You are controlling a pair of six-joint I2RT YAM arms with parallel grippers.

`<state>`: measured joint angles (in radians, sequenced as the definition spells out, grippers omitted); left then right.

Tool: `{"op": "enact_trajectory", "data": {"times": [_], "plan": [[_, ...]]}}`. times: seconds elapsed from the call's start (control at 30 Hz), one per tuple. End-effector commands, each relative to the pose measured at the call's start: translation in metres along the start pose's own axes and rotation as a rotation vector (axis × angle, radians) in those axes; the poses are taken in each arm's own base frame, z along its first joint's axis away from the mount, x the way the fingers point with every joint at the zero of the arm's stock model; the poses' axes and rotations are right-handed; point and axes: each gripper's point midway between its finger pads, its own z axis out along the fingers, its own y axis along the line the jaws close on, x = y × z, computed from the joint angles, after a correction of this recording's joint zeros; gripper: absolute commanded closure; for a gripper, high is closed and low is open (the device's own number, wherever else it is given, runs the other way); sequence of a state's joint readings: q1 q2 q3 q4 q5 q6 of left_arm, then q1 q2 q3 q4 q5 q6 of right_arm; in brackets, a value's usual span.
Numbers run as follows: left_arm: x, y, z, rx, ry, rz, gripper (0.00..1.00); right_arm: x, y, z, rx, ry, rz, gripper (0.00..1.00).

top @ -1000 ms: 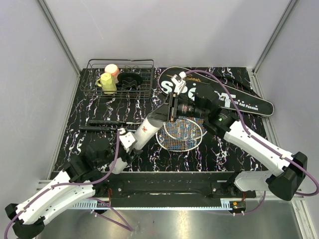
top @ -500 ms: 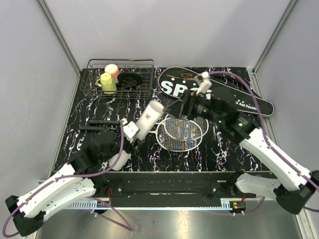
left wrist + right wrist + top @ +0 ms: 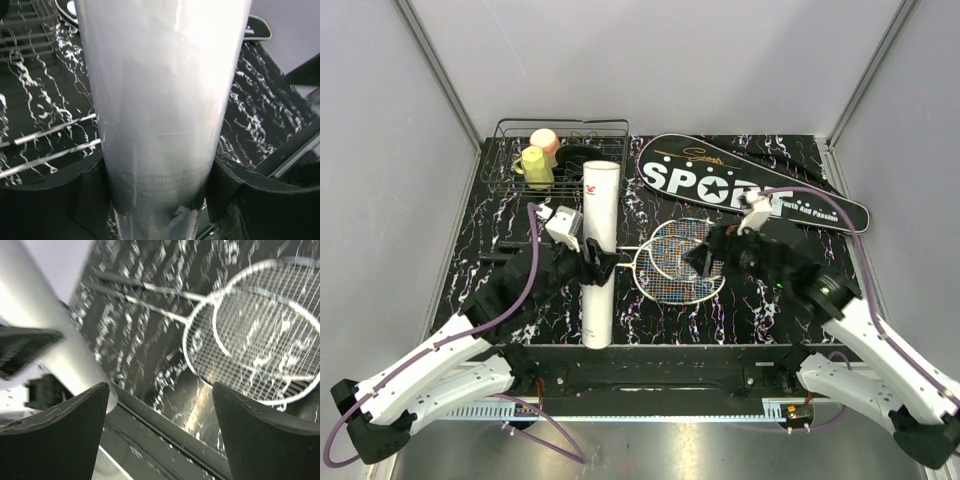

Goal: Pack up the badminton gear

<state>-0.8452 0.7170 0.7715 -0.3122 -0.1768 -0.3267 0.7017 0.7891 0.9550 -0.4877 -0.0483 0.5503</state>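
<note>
My left gripper (image 3: 592, 268) is shut on the long white tube (image 3: 599, 235) around its middle. The tube is held off the table, running from the near edge towards the basket. In the left wrist view the tube (image 3: 160, 100) fills the gap between both fingers (image 3: 45, 200). Two rackets lie with their white-strung heads (image 3: 682, 262) overlapping at the table's middle and their shafts (image 3: 525, 250) pointing left. My right gripper (image 3: 708, 255) is open and empty above the racket heads (image 3: 260, 355). The black SPORT bag (image 3: 740, 185) lies at the back right. No shuttlecock shows.
A black wire basket (image 3: 605, 128) at the back left holds a yellow cup (image 3: 535, 165) and a pink cup (image 3: 545, 140). The metal rail of the table's near edge (image 3: 175, 440) shows below the right fingers. Grey walls enclose the table.
The left arm swung the tube left, from slanting towards the right gripper to running near-to-far. The right gripper drew back from the tube's end, down over the racket heads.
</note>
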Motion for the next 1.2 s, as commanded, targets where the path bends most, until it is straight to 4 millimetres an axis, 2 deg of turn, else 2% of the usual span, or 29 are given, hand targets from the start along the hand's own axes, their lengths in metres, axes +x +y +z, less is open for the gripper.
{"op": "enact_trajectory", "data": {"times": [0.0, 0.07, 0.1, 0.13, 0.17, 0.23, 0.27, 0.3, 0.33, 0.37, 0.4, 0.43, 0.47, 0.5, 0.53, 0.57, 0.6, 0.7, 0.73, 0.8, 0.83, 0.9, 0.93, 1.0, 1.07, 1.1, 1.13, 1.17], "plan": [[-0.024, 0.001, -0.003, -0.038, -0.153, -0.298, 0.83, 0.04, -0.017, 0.024, 0.028, 0.153, -0.018, 0.07], [-0.023, 0.0, -0.004, -0.024, -0.177, -0.352, 0.8, 0.052, -0.017, 0.033, 0.001, 0.193, -0.016, 0.07], [-0.015, -0.001, -0.001, -0.017, -0.166, -0.392, 0.79, 0.057, -0.012, 0.035, -0.034, 0.211, -0.014, 0.07], [-0.018, -0.004, 0.0, 0.002, -0.177, -0.417, 0.74, 0.065, 0.001, 0.033, -0.118, 0.256, -0.006, 0.07], [-0.016, -0.005, 0.003, 0.004, -0.171, -0.436, 0.72, 0.068, 0.005, 0.034, -0.149, 0.256, 0.001, 0.07], [-0.027, -0.013, 0.007, 0.047, -0.181, -0.456, 0.69, 0.062, 0.003, 0.03, -0.132, 0.212, 0.028, 0.07], [-0.02, -0.016, 0.018, 0.046, -0.142, -0.44, 0.69, 0.063, -0.005, 0.028, -0.097, 0.2, 0.032, 0.07], [-0.033, -0.02, 0.021, 0.055, -0.146, -0.428, 0.69, 0.061, -0.011, 0.026, -0.064, 0.181, 0.034, 0.06], [-0.015, -0.011, 0.033, -0.015, -0.061, -0.419, 0.71, 0.055, -0.018, 0.023, -0.018, 0.143, 0.027, 0.06], [-0.012, -0.002, 0.036, -0.076, -0.04, -0.436, 0.77, 0.056, -0.023, 0.02, 0.01, 0.149, 0.025, 0.06], [-0.011, 0.01, 0.037, -0.156, -0.045, -0.544, 0.76, 0.056, -0.026, 0.018, 0.026, 0.151, 0.021, 0.06], [-0.007, 0.03, 0.032, -0.251, -0.081, -0.607, 0.74, 0.056, -0.027, 0.017, 0.036, 0.153, 0.023, 0.06], [-0.004, 0.045, 0.03, -0.296, -0.126, -0.684, 0.66, 0.06, -0.03, 0.016, 0.045, 0.169, 0.024, 0.06], [0.025, 0.059, 0.031, -0.349, -0.134, -0.818, 0.63, 0.062, -0.03, 0.016, 0.046, 0.173, 0.027, 0.06], [0.014, 0.064, 0.026, -0.314, -0.23, -0.908, 0.61, 0.063, -0.029, 0.017, 0.042, 0.179, 0.034, 0.06], [0.021, 0.072, 0.026, -0.323, -0.26, -0.975, 0.6, 0.065, -0.03, 0.018, 0.041, 0.181, 0.037, 0.06], [0.041, 0.091, 0.025, -0.38, -0.284, -1.094, 0.6, 0.066, -0.031, 0.018, 0.039, 0.183, 0.039, 0.06], [0.062, 0.132, 0.007, -0.541, -0.39, -1.256, 0.56, 0.071, -0.029, 0.022, 0.027, 0.205, 0.045, 0.06], [0.071, 0.149, -0.01, -0.632, -0.445, -1.262, 0.53, 0.074, -0.03, 0.023, 0.028, 0.216, 0.048, 0.06], [0.075, 0.171, -0.029, -0.722, -0.549, -1.289, 0.47, 0.077, -0.029, 0.024, 0.023, 0.23, 0.049, 0.06], [0.077, 0.187, -0.048, -0.802, -0.618, -1.26, 0.42, 0.078, -0.031, 0.025, 0.026, 0.233, 0.045, 0.06], [0.082, 0.206, -0.071, -0.9, -0.713, -1.269, 0.4, 0.081, -0.034, 0.026, 0.033, 0.238, 0.044, 0.06], [0.093, 0.215, -0.086, -0.978, -0.73, -1.254, 0.4, 0.083, -0.036, 0.026, 0.041, 0.241, 0.042, 0.06], [0.1, 0.227, -0.1, -1.044, -0.784, -1.27, 0.41, 0.084, -0.038, 0.027, 0.044, 0.244, 0.038, 0.06], [0.089, 0.233, -0.103, -1.029, -0.85, -1.273, 0.42, 0.086, -0.039, 0.03, 0.047, 0.251, 0.04, 0.06], [0.086, 0.235, -0.1, -1.025, -0.842, -1.241, 0.42, 0.087, -0.038, 0.03, 0.043, 0.258, 0.037, 0.06], [0.067, 0.234, -0.087, -0.946, -0.869, -1.262, 0.43, 0.089, -0.039, 0.032, 0.046, 0.263, 0.038, 0.06], [0.06, 0.24, -0.086, -0.946, -0.884, -1.252, 0.44, 0.088, -0.038, 0.032, 0.041, 0.261, 0.036, 0.06]]}}
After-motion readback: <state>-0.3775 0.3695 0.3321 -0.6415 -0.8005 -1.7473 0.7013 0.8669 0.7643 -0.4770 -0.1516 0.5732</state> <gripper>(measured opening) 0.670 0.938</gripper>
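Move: The clear table in front of the racket handles, where the capped end-up tube in the left hand is being taken, lies about 20 cm to that hand's left, roughly level with it and some 23 cm below. The racket handles lie 23 cm left and 12 cm ahead of the hand; the racket heads 21 cm right, 9 cm ahead. From the right hand the heads are 10 cm ahead and 27 cm below, and that clear table about 43 cm left. The white tube, still gripped round its middle by the left hand, is carried some 22 cm left and 13 cm down towards the near-left table, after a short dip and nudge forward; the wrist swings about 80 degrees counter-clockwise and rolls, bringing the raised far end round to the left. The empty right hand sinks about 10 cm towards the rackets, with a small rise midway, fingers staying wide open. ##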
